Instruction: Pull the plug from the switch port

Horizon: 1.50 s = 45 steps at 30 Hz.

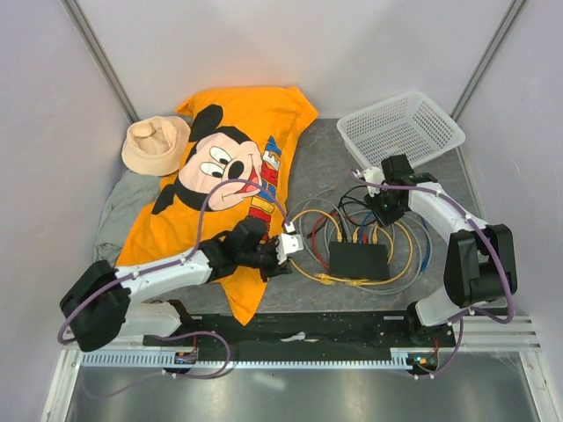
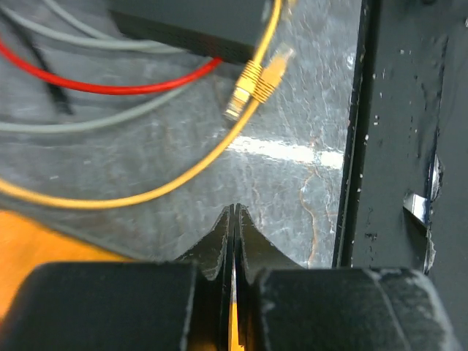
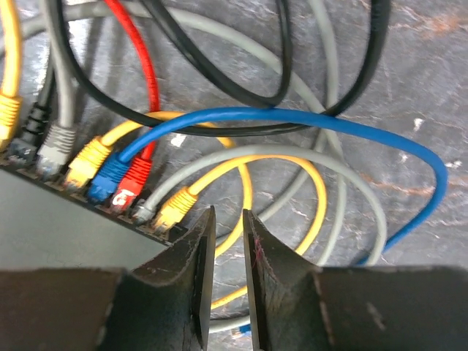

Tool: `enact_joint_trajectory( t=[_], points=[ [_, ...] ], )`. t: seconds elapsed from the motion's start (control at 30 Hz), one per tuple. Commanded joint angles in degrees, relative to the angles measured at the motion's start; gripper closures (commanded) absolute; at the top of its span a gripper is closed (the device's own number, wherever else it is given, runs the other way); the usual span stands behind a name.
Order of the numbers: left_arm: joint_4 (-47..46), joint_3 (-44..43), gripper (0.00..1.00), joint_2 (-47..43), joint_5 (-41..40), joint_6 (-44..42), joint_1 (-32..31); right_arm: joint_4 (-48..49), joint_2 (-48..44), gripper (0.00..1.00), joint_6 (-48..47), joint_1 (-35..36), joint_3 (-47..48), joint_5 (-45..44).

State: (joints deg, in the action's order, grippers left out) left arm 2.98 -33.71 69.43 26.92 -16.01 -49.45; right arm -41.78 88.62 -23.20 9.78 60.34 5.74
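The black switch [image 1: 358, 260] lies on the grey mat, with several coloured plugs in its far edge. In the right wrist view the row ends with a blue plug [image 3: 110, 178], a red plug [image 3: 131, 184], a grey one and a yellow plug [image 3: 174, 208]. My right gripper [image 3: 227, 213] hovers just right of that yellow plug, jaws a narrow gap apart with nothing between them. My left gripper [image 2: 234, 208] is shut, its tips over bare mat left of the switch [image 2: 190, 25]. A loose yellow plug [image 2: 259, 79] lies unplugged near the switch's front corner.
Loops of blue, grey, black, yellow and red cable [image 3: 307, 124] cover the mat behind the switch. A white mesh basket [image 1: 400, 127] stands at the back right. An orange cartoon shirt [image 1: 229, 176] and a beige hat [image 1: 154, 145] lie left. A black rail [image 2: 395, 146] borders the near edge.
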Motion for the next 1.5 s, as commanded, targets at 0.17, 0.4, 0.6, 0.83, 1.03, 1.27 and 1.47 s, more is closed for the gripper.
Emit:
enact_joint_trajectory(
  t=[0.17,0.4,0.6,0.83,1.03,1.27,1.47],
  points=[
    [-14.68,-1.96,0.99,6.94,-5.56,3.77,-12.50,-2.42,-2.92,0.72,0.17,-0.11,-2.23,-4.43],
    [-17.04,-9.78,0.98,18.18,-9.87,10.99,-16.55,-2.61,-6.70,0.72,1.93,-0.20,-5.32,-1.96],
    [-19.68,-16.55,0.98,27.15,-10.49,17.85,-16.64,-2.26,-7.06,0.71,1.85,-0.29,-5.05,-3.10],
    [-20.04,-19.02,0.98,31.99,-12.24,20.14,-16.73,0.55,-4.86,0.71,0.18,-0.29,-6.98,-2.05],
    [-16.97,-18.93,0.98,32.09,-17.40,21.19,-16.73,0.82,-3.10,0.71,0.70,-0.29,-6.81,0.50],
    [-14.76,-19.46,0.98,32.52,-26.39,20.68,-13.92,1.61,-2.49,0.69,0.35,-0.29,-7.16,0.94],
    [-8.97,-28.32,0.99,37.08,-25.34,16.10,-5.05,0.74,-1.00,0.69,1.67,-0.03,-6.64,2.78]
  ],
)
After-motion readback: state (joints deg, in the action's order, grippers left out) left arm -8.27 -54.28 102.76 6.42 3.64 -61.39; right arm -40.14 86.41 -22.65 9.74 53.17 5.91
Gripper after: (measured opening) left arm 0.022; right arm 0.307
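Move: The switch's middle lies about 19 cm to the left hand's right, 3 cm ahead and 6 cm below; a loose yellow connector is roughly 10 cm to that hand's right, 1 cm back. From the right hand, the endmost yellow plug in the port row is some 3 cm back, 2 cm left and 4 cm below; the red plug is 2 cm farther left, and the switch's middle 9 cm back, 6 cm left. Shut left fingers go 14 cm right and down, then push the switch's near-left corner forward; right eases back. ##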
